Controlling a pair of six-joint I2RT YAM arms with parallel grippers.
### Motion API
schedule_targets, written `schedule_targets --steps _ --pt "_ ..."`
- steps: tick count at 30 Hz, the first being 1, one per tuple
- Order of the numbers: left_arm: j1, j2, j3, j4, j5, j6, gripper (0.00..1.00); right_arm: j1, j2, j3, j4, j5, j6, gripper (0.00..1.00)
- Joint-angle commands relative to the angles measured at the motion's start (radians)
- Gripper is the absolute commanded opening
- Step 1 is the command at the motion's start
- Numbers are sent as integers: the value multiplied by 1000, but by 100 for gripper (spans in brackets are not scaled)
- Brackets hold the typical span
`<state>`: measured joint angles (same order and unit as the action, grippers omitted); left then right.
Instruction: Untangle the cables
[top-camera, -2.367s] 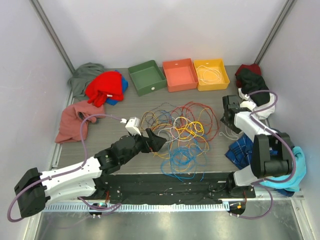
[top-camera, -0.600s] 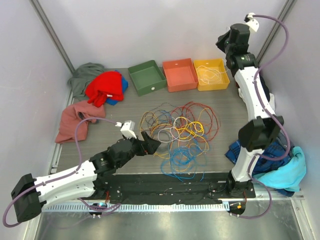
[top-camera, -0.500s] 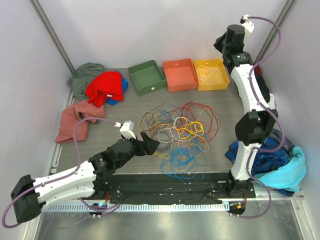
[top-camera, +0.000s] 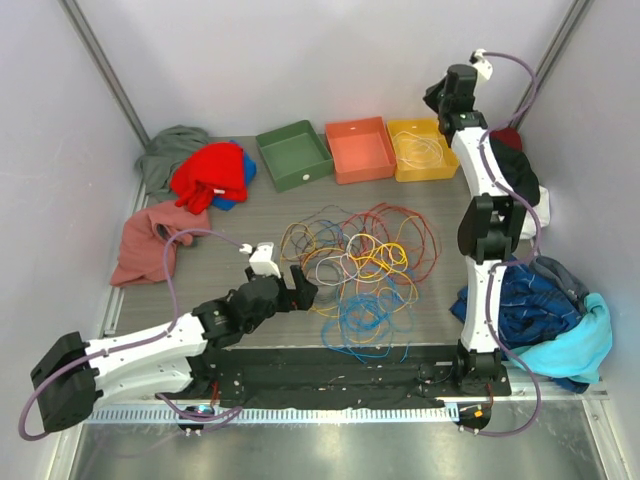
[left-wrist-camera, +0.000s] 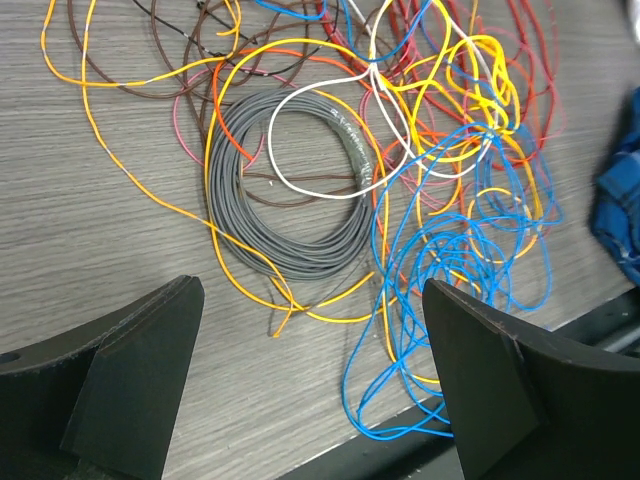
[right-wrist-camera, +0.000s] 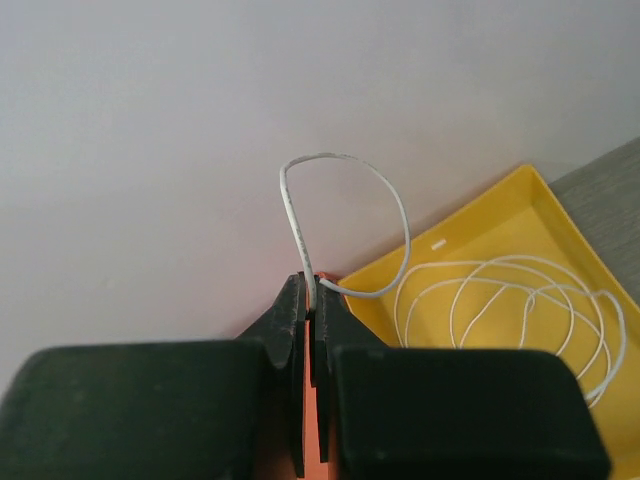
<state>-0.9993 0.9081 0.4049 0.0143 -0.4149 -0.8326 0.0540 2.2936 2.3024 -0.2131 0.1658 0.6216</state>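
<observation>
The cables (top-camera: 360, 265) lie in a loose tangle of yellow, orange, red, blue, white and brown loops mid-table. My left gripper (top-camera: 300, 285) hovers low at the tangle's left edge, open. In the left wrist view its gripper (left-wrist-camera: 308, 292) frames a grey coil (left-wrist-camera: 290, 190), a yellow cable and blue loops (left-wrist-camera: 440, 290), holding nothing. My right gripper (top-camera: 437, 100) is raised high beside the yellow bin (top-camera: 452, 150). In the right wrist view this gripper (right-wrist-camera: 311, 290) is shut on a white cable (right-wrist-camera: 345, 160) that arcs up and loops back down to the gripper, apart from the white coils in the yellow bin (right-wrist-camera: 470, 215).
A green bin (top-camera: 293, 153) and an orange bin (top-camera: 359, 148) stand left of the yellow one at the back. Red, grey and pink clothes (top-camera: 212, 172) are piled at the back left. Blue and teal clothes (top-camera: 530, 300) lie at the right, by the right arm's base.
The right arm rose from the table's right side to high beside the yellow bin, the white cable leaving the table with it. The left gripper shifted slightly at the tangle's edge.
</observation>
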Motion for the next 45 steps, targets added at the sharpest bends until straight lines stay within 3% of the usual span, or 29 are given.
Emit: schedule_targets --steps 1,6,8,9,12,13,19,23,26,30,35,39,45 --pt "-1 72 81 42 -24 44 97 15 75 0 35 -86 33 1" --pt "-1 98 83 56 -25 44 97 35 95 -21 23 -77 -10 4" --pt "-1 91 81 53 -30 44 97 37 98 -18 9 -71 -14 25" --pt "-1 89 80 53 -32 44 97 35 96 -11 -8 -72 -20 43" --pt "-1 75 75 55 -35 40 98 43 70 -8 -54 -45 -25 63" --pt "-1 72 75 55 -33 40 98 44 57 -14 -64 -22 -29 65" --pt "-1 15 52 41 -39 9 97 64 -109 -139 -55 37 -54 68" --pt "-1 -32 40 13 -36 -6 97 63 -94 -60 -210 183 -106 68" --pt "-1 -58 38 -8 -24 -17 96 61 -105 -133 -221 276 -158 69" --pt "-1 -98 37 -48 -21 -22 95 58 -150 -231 -246 264 -134 68" --pt "1 -141 38 -43 -106 7 96 131 -501 -692 65 181 -91 66" --pt "2 -88 101 -57 -197 53 99 239 -703 -878 81 169 -74 66" --pt "11 193 264 -96 -101 63 99 411 -1035 -1247 123 179 -10 66"
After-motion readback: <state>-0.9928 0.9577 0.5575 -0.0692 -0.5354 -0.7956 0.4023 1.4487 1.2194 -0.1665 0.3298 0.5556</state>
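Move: The right hand holds a loop of white cable high over the yellow bin, whose middle lies about 25 cm below, level front to back and roughly 4 cm to the left. The red bin is some 22 cm left at the same reach. The cable tangle lies about 38 cm back, 23 cm left and 27 cm down. From the left hand, the yellow bin is about 48 cm ahead and 39 cm right. Still pinching the white cable, the right hand drops about 12 cm towards the yellow bin, tipping down some 15 degrees, and opens to about two-thirds to let go. Empty, it rises a little, sinks again, then sweeps back some 23 cm and left, up near the end, towards the cable tangle. The open left hand rises about 4 cm by the tangle, touching nothing. ##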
